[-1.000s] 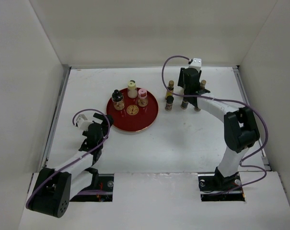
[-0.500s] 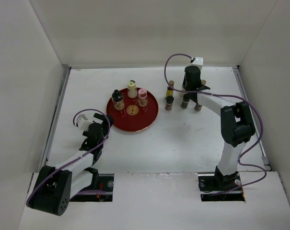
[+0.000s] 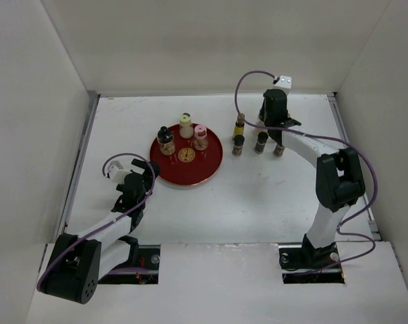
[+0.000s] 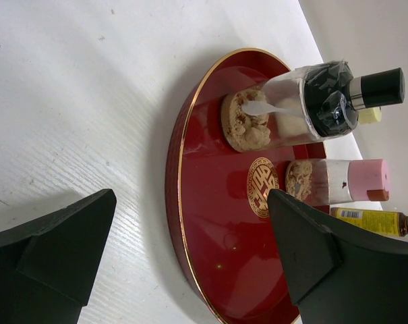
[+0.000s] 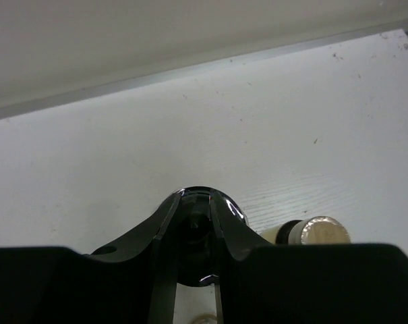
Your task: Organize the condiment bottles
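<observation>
The red tray [image 3: 190, 174] holds three condiment bottles: a black-capped one [image 3: 166, 140], a cream-capped one [image 3: 185, 125] and a pink-capped one [image 3: 200, 136]. To the tray's right stand a slim yellow bottle [image 3: 239, 125] and dark-capped ones [image 3: 238, 144] [image 3: 261, 142] [image 3: 279, 149]. My right gripper [image 3: 274, 120] hangs over the back of that group. In the right wrist view its fingers [image 5: 164, 223] are shut on a round black cap [image 5: 202, 197]. My left gripper [image 3: 137, 182] stands open at the tray's near-left rim [image 4: 180, 202].
White walls close in the table on the left, back and right. A pale-capped bottle [image 5: 318, 231] stands right beside my right gripper's fingers. The purple cables loop above both wrists.
My right gripper has moved a little toward the back wall and closed on the black cap. Two bottles still show in front of it. The left arm has stayed put.
</observation>
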`<state>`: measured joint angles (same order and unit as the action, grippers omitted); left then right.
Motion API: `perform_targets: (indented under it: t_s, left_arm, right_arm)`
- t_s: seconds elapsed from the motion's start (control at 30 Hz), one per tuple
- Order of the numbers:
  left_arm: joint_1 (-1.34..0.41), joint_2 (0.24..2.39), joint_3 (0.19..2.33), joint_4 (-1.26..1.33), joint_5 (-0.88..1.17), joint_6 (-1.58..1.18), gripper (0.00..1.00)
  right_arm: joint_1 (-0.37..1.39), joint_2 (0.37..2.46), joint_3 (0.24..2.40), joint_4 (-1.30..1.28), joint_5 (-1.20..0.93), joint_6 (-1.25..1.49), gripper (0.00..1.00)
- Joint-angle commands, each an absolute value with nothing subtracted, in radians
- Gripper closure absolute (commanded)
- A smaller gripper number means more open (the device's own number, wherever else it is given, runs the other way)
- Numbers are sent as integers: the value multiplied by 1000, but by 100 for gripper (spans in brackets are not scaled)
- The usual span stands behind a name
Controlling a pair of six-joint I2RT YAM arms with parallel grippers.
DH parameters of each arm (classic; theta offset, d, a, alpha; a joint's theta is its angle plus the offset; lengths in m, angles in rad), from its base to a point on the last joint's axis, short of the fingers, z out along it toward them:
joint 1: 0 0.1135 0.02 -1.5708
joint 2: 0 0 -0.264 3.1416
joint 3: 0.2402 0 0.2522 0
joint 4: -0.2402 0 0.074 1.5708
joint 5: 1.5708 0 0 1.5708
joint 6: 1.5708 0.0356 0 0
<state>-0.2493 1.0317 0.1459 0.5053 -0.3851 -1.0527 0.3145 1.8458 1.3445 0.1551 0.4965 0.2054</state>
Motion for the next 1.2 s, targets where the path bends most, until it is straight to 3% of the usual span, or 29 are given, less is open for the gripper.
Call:
perform_targets:
  t_s: [0.0,0.23,0.47,0.77,1.17]
  left_arm:
    - [-246,1025,143,561,-390,-1048,0]
    - [-251,1019,138,568,-393,-1055,0]
    - [-234,1035,135,560,-387,-1092,0]
    - [-186,983,121,534,-371,-1109,0]
    - [-154,973,112,529,-322,-1121,0]
  right_arm:
    - [314,1666,1391,258,508,195,84]
    - [433,1480,1373,255,494,172,84]
    - [651,1436,1384,255,446,182,83]
    - [906,1633,1476,267,419,219,83]
    - [1041,1969,1649,328,455,249,84]
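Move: The black-capped jar is already gripped by its cap in the right hand; its free spot, the plate's near-left part, lies about 38 cm left of that hand, 18 cm back and 14 cm below. The first black-capped jar stands some 10 cm beyond that spot, the pink-capped jar about 25 cm left of the hand and 6 cm back, and the yellow-label bottle 10 cm left, 2 back. From the left hand the spot is roughly 8 cm right, 4 ahead, slightly below. The black-capped jar, still held by its cap, is swept left some 38 cm by the right hand and drawn back about 17 cm in one fast arc, first climbing steeply, then sinking towards the near-left part of the plate as the wrist swings about 45 degrees counter-clockwise. The open left hand edges about 2 cm left. ##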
